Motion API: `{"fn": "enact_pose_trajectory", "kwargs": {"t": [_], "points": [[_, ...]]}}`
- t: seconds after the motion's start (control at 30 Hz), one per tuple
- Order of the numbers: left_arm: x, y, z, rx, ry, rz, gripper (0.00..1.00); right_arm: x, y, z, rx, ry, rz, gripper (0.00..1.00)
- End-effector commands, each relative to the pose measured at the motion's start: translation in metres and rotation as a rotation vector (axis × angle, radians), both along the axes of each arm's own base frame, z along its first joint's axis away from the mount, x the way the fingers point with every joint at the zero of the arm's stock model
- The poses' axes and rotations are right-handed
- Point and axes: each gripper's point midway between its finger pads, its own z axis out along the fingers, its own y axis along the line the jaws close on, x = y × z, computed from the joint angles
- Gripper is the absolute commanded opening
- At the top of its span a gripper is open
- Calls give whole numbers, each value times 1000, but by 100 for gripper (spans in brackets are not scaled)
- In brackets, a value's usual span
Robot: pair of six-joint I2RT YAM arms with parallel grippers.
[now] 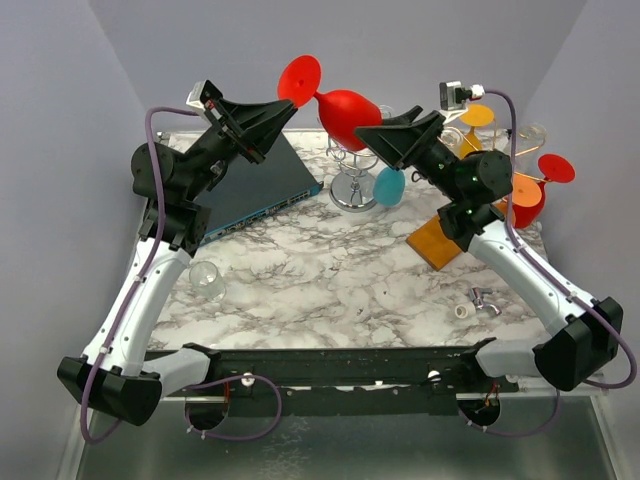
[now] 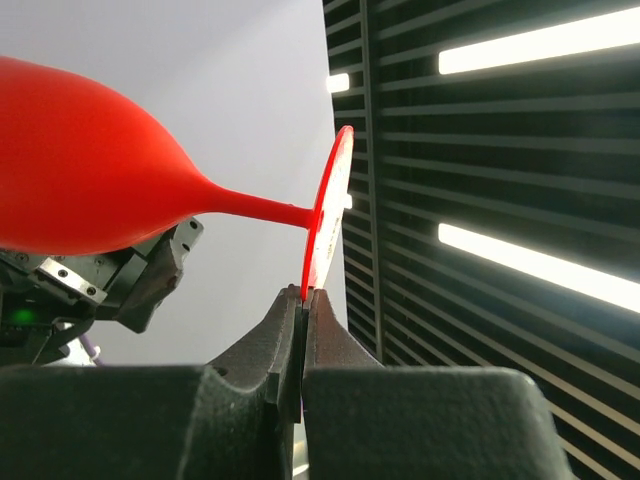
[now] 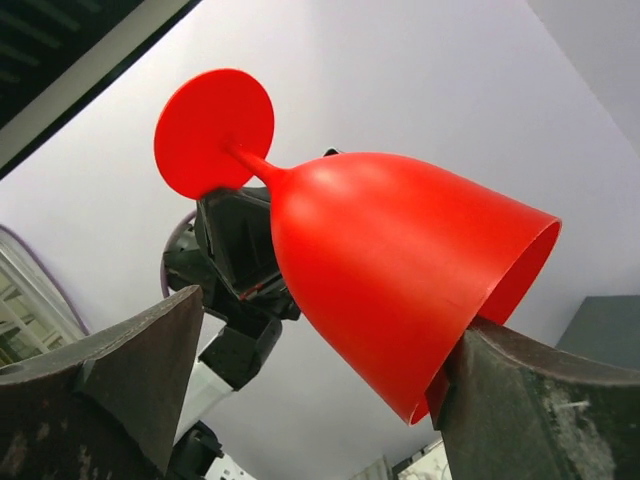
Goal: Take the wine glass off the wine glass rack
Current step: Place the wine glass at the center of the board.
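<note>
A red wine glass (image 1: 345,112) lies on its side in the air above the chrome wine glass rack (image 1: 352,190), clear of it. My left gripper (image 1: 283,104) is shut on the edge of its round foot (image 2: 328,205), pinching the thin disc between the fingertips (image 2: 305,293). My right gripper (image 1: 378,136) is open around the bowl (image 3: 400,270). Its right finger (image 3: 520,390) touches the rim, while its left finger (image 3: 130,370) stands apart from the bowl. A teal glass (image 1: 388,186) still hangs on the rack.
A blue box with ports (image 1: 265,190) leans at the back left. A clear tumbler (image 1: 208,280) stands at the front left. An orange block (image 1: 440,240), small metal parts (image 1: 480,300) and more orange and red glasses (image 1: 535,190) sit on the right.
</note>
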Motion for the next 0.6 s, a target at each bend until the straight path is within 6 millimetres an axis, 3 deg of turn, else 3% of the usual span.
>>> {"fn": "enact_pose_trajectory", "kwargs": {"t": [0.0,0.17,0.23,0.37,0.4,0.57], "points": [[-15,5,9,-97,57,-87,0,-23,-2,18,62,-90,88,83],[-14,2,3,-76,47,-81,0,-28,-5,22,72,-103,83,49],[-11,1,-5,-63,53,-75,6,-28,-8,23,65,-104,56,34],[-3,-2,-30,-24,85,-47,41,-24,-15,21,39,-82,-17,1],[-1,-3,-37,-9,93,-37,51,-22,-17,20,23,-72,-49,0],[7,-5,-76,106,116,38,85,-1,-28,13,-123,23,-214,0]]}}
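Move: The red wine glass hangs in mid-air with the edge of its foot still pinched by the left hand; its middle lies about 7 cm right and 1 cm ahead of that hand, level with it. From the open right hand, the glass's middle is some 6 cm left, 1 cm ahead and 5 cm higher, with the rim at the fingers. Far below the right hand, the chrome rack stands about 28 cm straight ahead, the blue glass about 25 cm ahead and 9 cm right. The red glass passes from hand to hand: the right hand shuts its fingers on the bowl wall at the rim, first easing back slightly, then drawing back, up and to the right, about 5 cm in all. As that grip closes, the left fingers open wide and let go of the foot, and the left hand sinks some 6 cm away from it, edging forward. ##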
